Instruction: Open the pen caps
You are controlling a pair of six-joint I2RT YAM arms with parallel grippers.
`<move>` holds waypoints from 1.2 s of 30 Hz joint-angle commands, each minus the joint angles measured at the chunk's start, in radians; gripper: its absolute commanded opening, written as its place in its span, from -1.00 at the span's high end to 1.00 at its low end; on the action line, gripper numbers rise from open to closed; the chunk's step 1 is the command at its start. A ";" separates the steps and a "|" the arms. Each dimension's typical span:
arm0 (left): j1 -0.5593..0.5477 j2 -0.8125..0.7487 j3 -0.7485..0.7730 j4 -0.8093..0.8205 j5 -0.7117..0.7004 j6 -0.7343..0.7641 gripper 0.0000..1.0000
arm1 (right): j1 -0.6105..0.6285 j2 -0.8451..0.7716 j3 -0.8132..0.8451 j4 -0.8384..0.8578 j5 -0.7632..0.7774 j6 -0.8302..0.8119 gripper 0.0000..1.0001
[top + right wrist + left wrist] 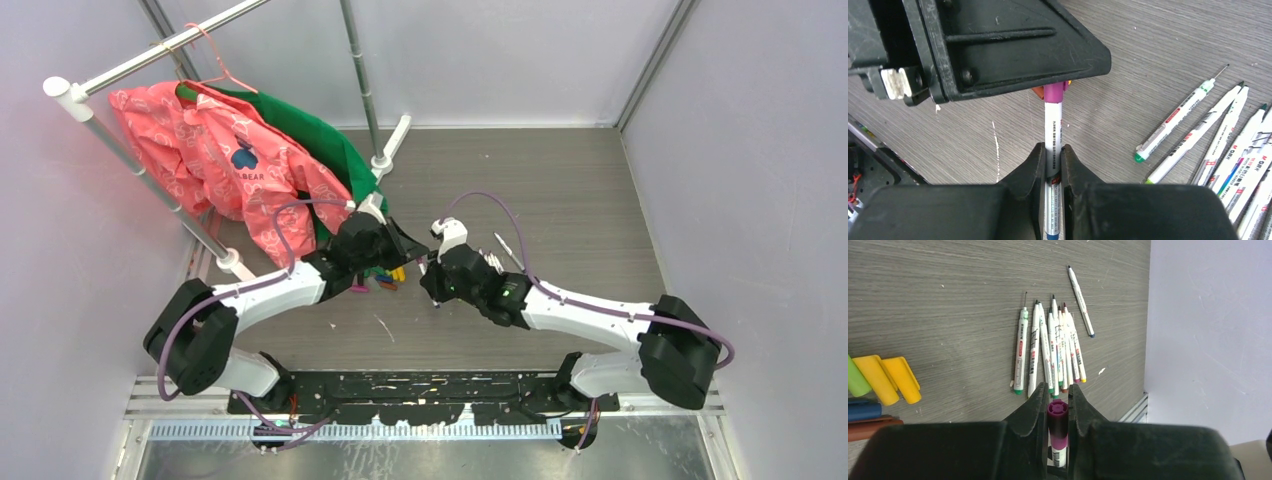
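Note:
One pen is held between both arms above the table. My left gripper [1057, 392] is shut on its purple pen cap [1057, 414], whose round end faces outward between the fingertips. My right gripper [1053, 150] is shut on the same pen's white barrel [1052, 122], which runs up to the purple cap [1053, 93] still seated on it. In the top view the left gripper [415, 254] and right gripper [430, 274] meet tip to tip. Loose caps lie on the table: yellow ones [885, 380], a green one [855, 382] and a blue one [863, 410].
Several uncapped white pens [1053, 352] lie fanned together, and one more [1080, 302] lies apart beyond them; they also show at the right of the right wrist view [1228, 150]. A pink jacket [215, 155] and a green garment [325, 140] hang on a rack at the back left.

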 commanded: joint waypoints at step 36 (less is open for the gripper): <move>0.057 -0.070 -0.006 -0.394 -0.249 0.243 0.82 | -0.156 0.042 0.015 -0.141 0.290 0.092 0.93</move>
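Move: My left hand grips the magenta cap; the heap of caps it goes to lies about 11 cm left, 2 cm ahead and some 13 cm below. Nearest in that heap are the two yellow caps, 6 cm left and 3 ahead, and the brown cap, 8 cm left and 2 back. My right hand holds that cap's pen; the row of uncapped pens lies about 13 cm right, 7 ahead and 11 below, with the lone pen 18 right and 13 ahead. I pull the magenta cap and the pen apart, my left hand going forward and left about 5 cm each while my right draws back, right and down. Still gripping the cap, my left then sweeps back, down and left towards the heap, tipping some 20 degrees fingers-down. My right carries the bare pen forward and right towards the row, turning about 20 degrees clockwise. ##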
